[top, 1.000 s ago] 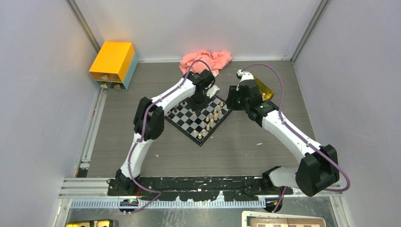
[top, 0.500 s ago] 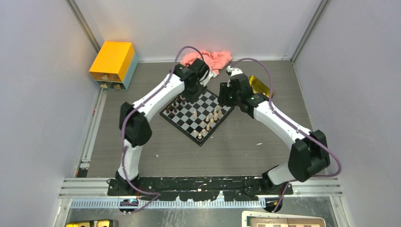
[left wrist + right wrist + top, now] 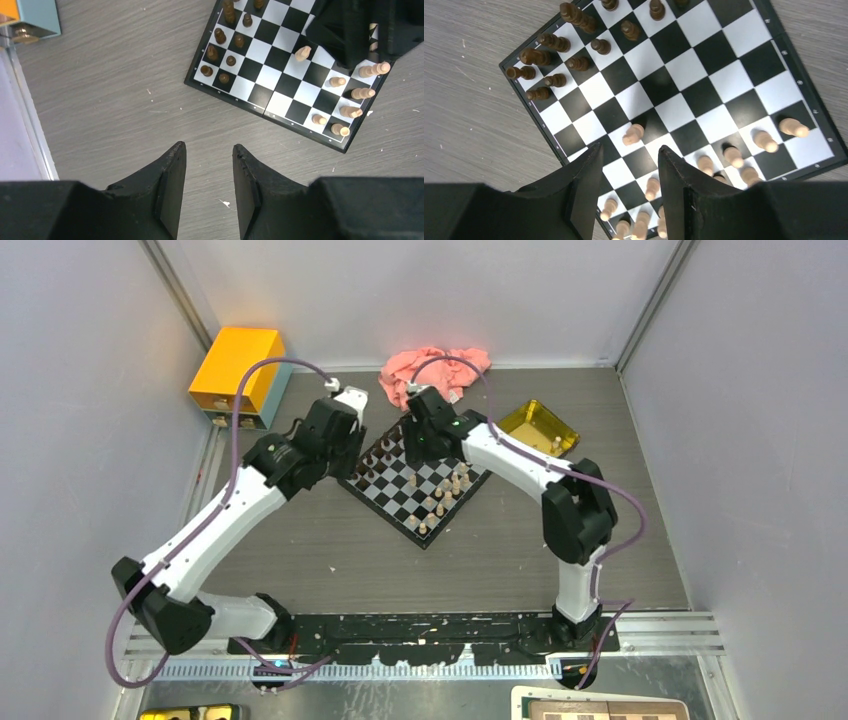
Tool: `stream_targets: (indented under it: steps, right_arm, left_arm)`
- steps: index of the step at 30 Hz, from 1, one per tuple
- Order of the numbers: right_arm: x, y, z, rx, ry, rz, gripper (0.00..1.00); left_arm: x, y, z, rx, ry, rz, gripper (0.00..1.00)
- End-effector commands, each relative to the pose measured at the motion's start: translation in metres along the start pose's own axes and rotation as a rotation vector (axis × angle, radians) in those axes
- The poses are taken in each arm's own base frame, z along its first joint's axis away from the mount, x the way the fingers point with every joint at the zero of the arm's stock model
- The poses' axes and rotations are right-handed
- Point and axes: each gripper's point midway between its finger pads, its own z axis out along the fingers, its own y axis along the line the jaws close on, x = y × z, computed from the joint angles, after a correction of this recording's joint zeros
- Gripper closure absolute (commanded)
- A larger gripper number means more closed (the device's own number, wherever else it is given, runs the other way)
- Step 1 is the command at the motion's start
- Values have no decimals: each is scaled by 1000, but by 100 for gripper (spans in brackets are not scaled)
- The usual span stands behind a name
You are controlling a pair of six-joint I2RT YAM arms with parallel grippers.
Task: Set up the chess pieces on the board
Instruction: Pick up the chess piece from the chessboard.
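Note:
The board (image 3: 398,502) lies cornerwise on the grey table. Dark brown chess pieces (image 3: 554,42) crowd its left corner and pale ones (image 3: 734,156) line its right side. One pale pawn (image 3: 633,134) stands alone nearer the middle. My right gripper (image 3: 629,147) hangs open and empty over the board's pale side, with pale pieces showing below between its fingers; in the top view the right gripper (image 3: 420,440) is over the far corner. My left gripper (image 3: 207,147) is open and empty above bare table, left of the board (image 3: 235,97); from above the left gripper (image 3: 342,450) sits beside the dark pieces.
A yellow box with drawers (image 3: 238,370) stands at the far left, a pink cloth (image 3: 440,368) at the back, and a yellow see-through tray (image 3: 540,425) right of the board. A brown-and-cream board (image 3: 600,710) lies behind the arm bases.
The left arm swung left off the board to the bare table. The right gripper moved left from the yellow tray to over the board. Both grippers opened wider.

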Motion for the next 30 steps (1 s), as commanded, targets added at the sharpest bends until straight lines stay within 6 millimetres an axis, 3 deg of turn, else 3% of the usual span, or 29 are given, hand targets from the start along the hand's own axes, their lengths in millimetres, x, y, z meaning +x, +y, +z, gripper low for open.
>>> stream_targets:
  steps: [1, 15, 30]
  right_arm:
    - [-1, 15, 4, 63, 43, -4, 50]
    - [37, 4, 31, 158, 181, -10, 49]
    - [38, 13, 49, 124, 192, -17, 50]
  left_arm:
    - [-14, 4, -9, -3, -143, -124, 59]
    - [2, 5, -14, 19, -189, -164, 59]
    - [8, -4, -5, 54, -164, -152, 59]
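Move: The pale piece standing alone near the middle of the board lies almost below the right hand: about 1 cm ahead, 2 cm to its left and 11 cm down. The nearest pale pawns stand some 5 cm back and 2 cm right of the hand, and 2 cm back and 4 cm right; the end dark pawn is 3 cm ahead and 12 cm left. From the left hand the lone piece is roughly 8 cm ahead, 13 cm right, 23 cm down. The right hand sinks about 7 cm towards the lone pale piece, first running on some 2 cm left and then giving that back while it draws back about 2 cm, fast to begin with and slowing as it nears the piece. Its wrist tilts some 15 degrees so the fingers point more steeply down, half open over the piece's top without closing, while the left hand eases about 2 cm back and down at the near left of the board, empty. ##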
